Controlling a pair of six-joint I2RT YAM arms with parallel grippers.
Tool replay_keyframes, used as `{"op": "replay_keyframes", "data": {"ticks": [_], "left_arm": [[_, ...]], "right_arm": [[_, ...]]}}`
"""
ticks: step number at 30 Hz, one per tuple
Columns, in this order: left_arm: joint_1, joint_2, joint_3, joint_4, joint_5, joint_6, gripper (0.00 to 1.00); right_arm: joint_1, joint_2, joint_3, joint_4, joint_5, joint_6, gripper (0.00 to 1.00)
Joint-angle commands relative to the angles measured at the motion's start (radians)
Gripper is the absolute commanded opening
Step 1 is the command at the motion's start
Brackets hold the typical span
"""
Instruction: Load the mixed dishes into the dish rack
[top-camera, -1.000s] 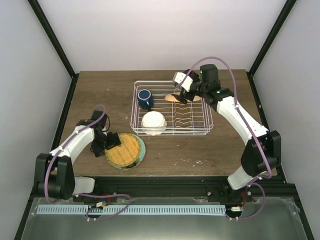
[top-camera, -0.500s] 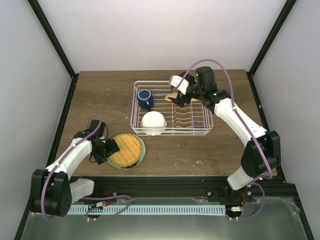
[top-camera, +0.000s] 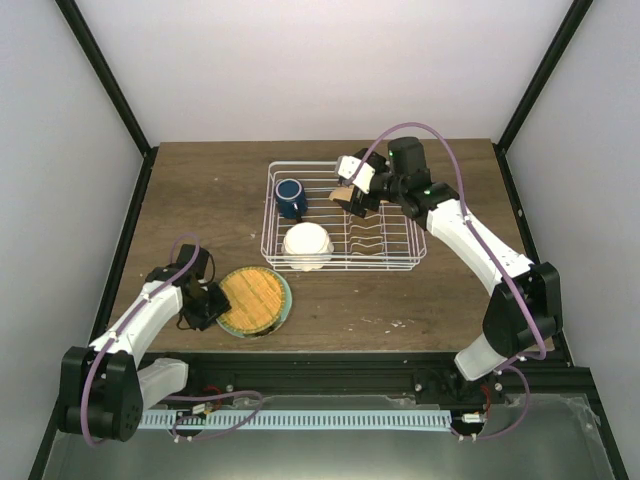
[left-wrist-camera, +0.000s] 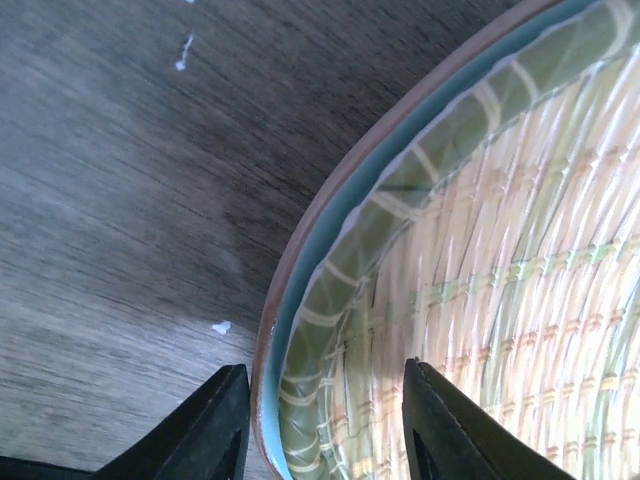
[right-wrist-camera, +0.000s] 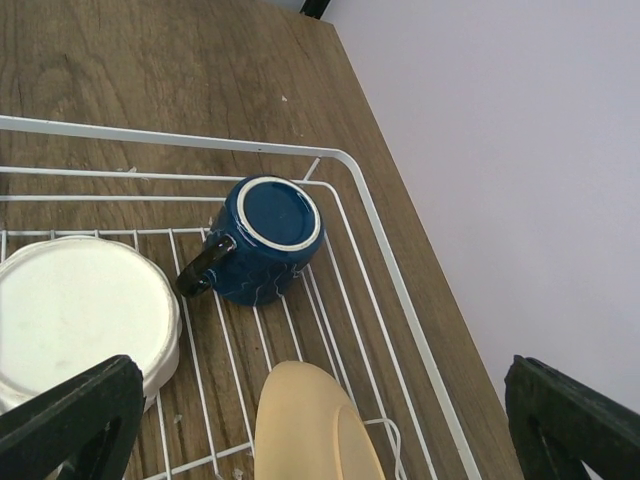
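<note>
The mint-green plate (top-camera: 283, 300) lies on the table in front of the dish rack (top-camera: 420, 245), with a round woven straw mat (top-camera: 250, 298) on it. My left gripper (top-camera: 205, 306) is open at the plate's left edge. In the left wrist view the left gripper (left-wrist-camera: 330, 430) has one jaw outside the plate's rim (left-wrist-camera: 300, 290) and one over the mat (left-wrist-camera: 520, 250). My right gripper (top-camera: 355, 200) is open over the rack's back. In the right wrist view the right gripper (right-wrist-camera: 320, 420) has its jaws wide on either side of the upright orange-yellow plate (right-wrist-camera: 310, 430). The dark blue mug (right-wrist-camera: 265, 235) and the white dish (right-wrist-camera: 80, 310) sit upside down in the rack.
The rack's white wire rim (right-wrist-camera: 380, 250) runs close to the table's back edge, with the pale wall behind it. Small white crumbs (left-wrist-camera: 220, 327) lie on the dark wood near the plate. Black frame posts stand at the table's corners.
My left gripper has slid from over the mat toward the near left, to the plate's left rim. My right gripper has moved a little left over the rack.
</note>
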Motion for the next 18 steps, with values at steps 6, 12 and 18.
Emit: {"op": "replay_keyframes", "data": {"ticks": [6, 12, 18], "left_arm": [[0.002, -0.028, 0.000, -0.058, -0.019, -0.023, 0.23], [0.002, -0.058, 0.015, -0.117, -0.030, -0.026, 0.11], [0.000, -0.081, 0.059, -0.185, -0.021, -0.021, 0.01]], "right_arm": [[0.016, -0.030, -0.023, 0.008, 0.036, -0.018, 1.00], [0.018, -0.027, -0.036, 0.010, 0.046, -0.015, 1.00], [0.018, -0.019, -0.046, 0.016, 0.048, -0.005, 1.00]]}}
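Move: Just past the left hand's open fingers, which straddle its near-left rim, the woven plate has its middle about 8 cm to the right, 3 cm ahead and 1 cm lower. The teal plate lies right under it, its middle some 9 cm right and 3 cm ahead. The upturned white bowl is roughly 20 cm right and 16 cm ahead. From the right hand, the woven plate is about 22 cm left, 20 cm back and 26 cm below. Closing from about half open to nearly shut, the left fingers pinch the near-left rim of the woven plate, one finger outside it and one inside, while the hand eases back about 1 cm; then they rise some 1.5 cm with the wrist barely turning. Over the rack, the right hand sinks about 1.5 cm, its fingers still wide open. ##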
